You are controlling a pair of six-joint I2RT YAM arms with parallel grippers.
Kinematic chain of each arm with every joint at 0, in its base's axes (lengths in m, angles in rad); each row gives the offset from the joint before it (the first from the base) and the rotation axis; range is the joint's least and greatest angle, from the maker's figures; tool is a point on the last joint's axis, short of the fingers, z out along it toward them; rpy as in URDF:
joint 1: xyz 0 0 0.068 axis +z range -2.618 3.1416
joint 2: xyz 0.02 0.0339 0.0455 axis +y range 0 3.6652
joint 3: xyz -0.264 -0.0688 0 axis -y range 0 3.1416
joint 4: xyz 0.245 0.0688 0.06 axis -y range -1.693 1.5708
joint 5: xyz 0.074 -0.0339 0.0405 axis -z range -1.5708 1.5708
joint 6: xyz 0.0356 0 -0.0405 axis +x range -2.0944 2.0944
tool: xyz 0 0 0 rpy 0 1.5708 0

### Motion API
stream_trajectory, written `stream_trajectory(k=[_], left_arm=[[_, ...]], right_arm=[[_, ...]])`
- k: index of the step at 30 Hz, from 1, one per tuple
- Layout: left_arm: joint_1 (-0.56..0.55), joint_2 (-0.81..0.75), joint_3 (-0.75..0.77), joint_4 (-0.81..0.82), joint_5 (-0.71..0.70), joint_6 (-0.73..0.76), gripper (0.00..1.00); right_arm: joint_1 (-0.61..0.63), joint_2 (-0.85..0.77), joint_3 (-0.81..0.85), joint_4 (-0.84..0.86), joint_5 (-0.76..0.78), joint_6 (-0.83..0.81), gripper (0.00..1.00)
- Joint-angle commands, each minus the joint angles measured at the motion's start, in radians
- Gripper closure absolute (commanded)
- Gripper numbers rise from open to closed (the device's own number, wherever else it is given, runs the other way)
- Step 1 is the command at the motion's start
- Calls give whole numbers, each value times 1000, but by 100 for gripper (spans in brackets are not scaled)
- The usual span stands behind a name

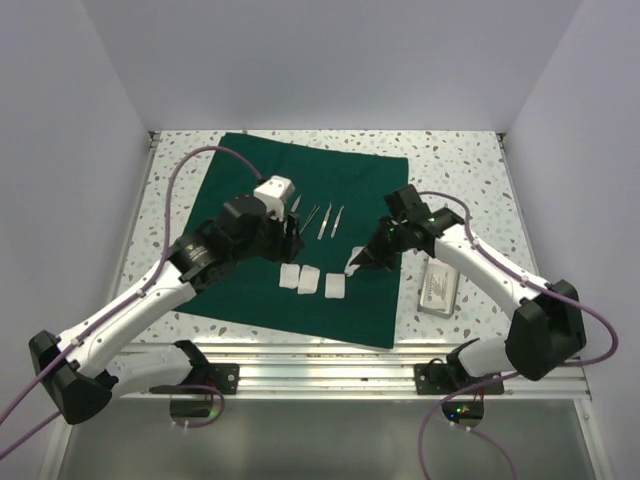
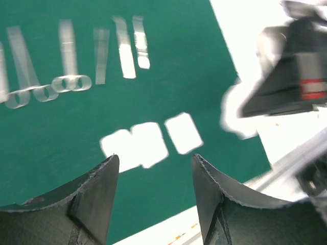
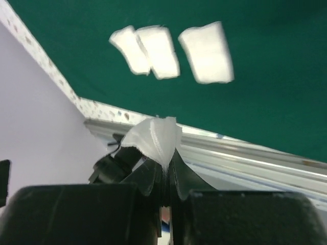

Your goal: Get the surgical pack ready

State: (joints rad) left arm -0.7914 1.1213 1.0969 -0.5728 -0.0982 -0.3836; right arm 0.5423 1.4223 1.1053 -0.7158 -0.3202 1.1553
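The dark green drape (image 1: 300, 230) lies spread on the table. Steel scissors (image 2: 30, 94) and tweezers (image 2: 122, 48) lie in a row on it (image 1: 325, 220). Three white gauze squares (image 1: 308, 282) sit side by side near its front edge (image 3: 161, 51). My right gripper (image 3: 167, 158) is shut on another white gauze square (image 3: 153, 138), pinched and lifted over the drape's right part (image 1: 355, 262). My left gripper (image 2: 153, 168) hangs open and holds nothing, above the drape behind the gauze row (image 1: 285, 240).
A small rectangular metal tray (image 1: 438, 288) lies on the speckled tabletop right of the drape. An aluminium rail (image 1: 320, 375) runs along the table's near edge. White walls close in the left, right and back sides.
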Motion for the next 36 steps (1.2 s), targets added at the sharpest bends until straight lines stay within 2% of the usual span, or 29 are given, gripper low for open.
stream_trajectory(k=[1, 2, 3, 7, 10, 15, 19, 21, 25, 29, 36], left_arm=[[93, -64, -58, 18, 87, 6, 38], [99, -80, -75, 14, 91, 15, 37], [100, -83, -83, 11, 94, 20, 37], [101, -104, -124, 19, 94, 11, 37], [103, -110, -150, 16, 120, 6, 37], [103, -133, -178, -18, 123, 15, 38], [103, -170, -184, -44, 117, 20, 37], [104, -175, -186, -65, 115, 23, 38], [106, -201, -193, -81, 106, 26, 38], [106, -206, -200, -87, 103, 31, 38], [112, -195, -201, -85, 101, 37, 38]], right_arm=[[-145, -150, -138, 84, -86, -104, 100], [-183, -184, -177, 152, -139, -120, 100], [-264, -247, -208, 162, -155, -155, 100], [-451, -325, -358, 161, -267, -226, 100], [-539, -348, -387, 118, -246, -265, 100], [-763, -316, -412, 102, -218, -362, 100], [-821, -252, -361, 156, -155, -419, 100], [-867, -212, -378, 188, -157, -401, 100], [-904, -161, -430, 370, -188, -332, 100], [-950, -112, -441, 455, -212, -321, 100], [-964, -20, -512, 674, -231, -203, 100]])
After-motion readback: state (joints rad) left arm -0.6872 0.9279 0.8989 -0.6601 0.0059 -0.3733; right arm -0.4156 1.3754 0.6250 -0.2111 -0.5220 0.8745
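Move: Off to the right hand's right, some 24 cm away and about 3 cm farther out, lies the metal tray, roughly 15 cm below the gauze already in its fingers. The nearest gauze on the cloth is about 6 cm to its left and 1 cm ahead, a similar drop below. From the empty left hand, the leftmost gauze lies about 4 cm ahead, 3 cm left and 23 cm down; the middle one is 3 cm ahead and 3 cm right. Carrying the pinched gauze away from the cloth, the right hand sweeps about 26 cm right towards the tray, sinking some 9 cm and reaching 7 cm forward mostly in the second half, turning some 35 degrees clockwise, fingers kept shut. The left hand, already open, draws off about 5 cm left, sinking and easing back. ##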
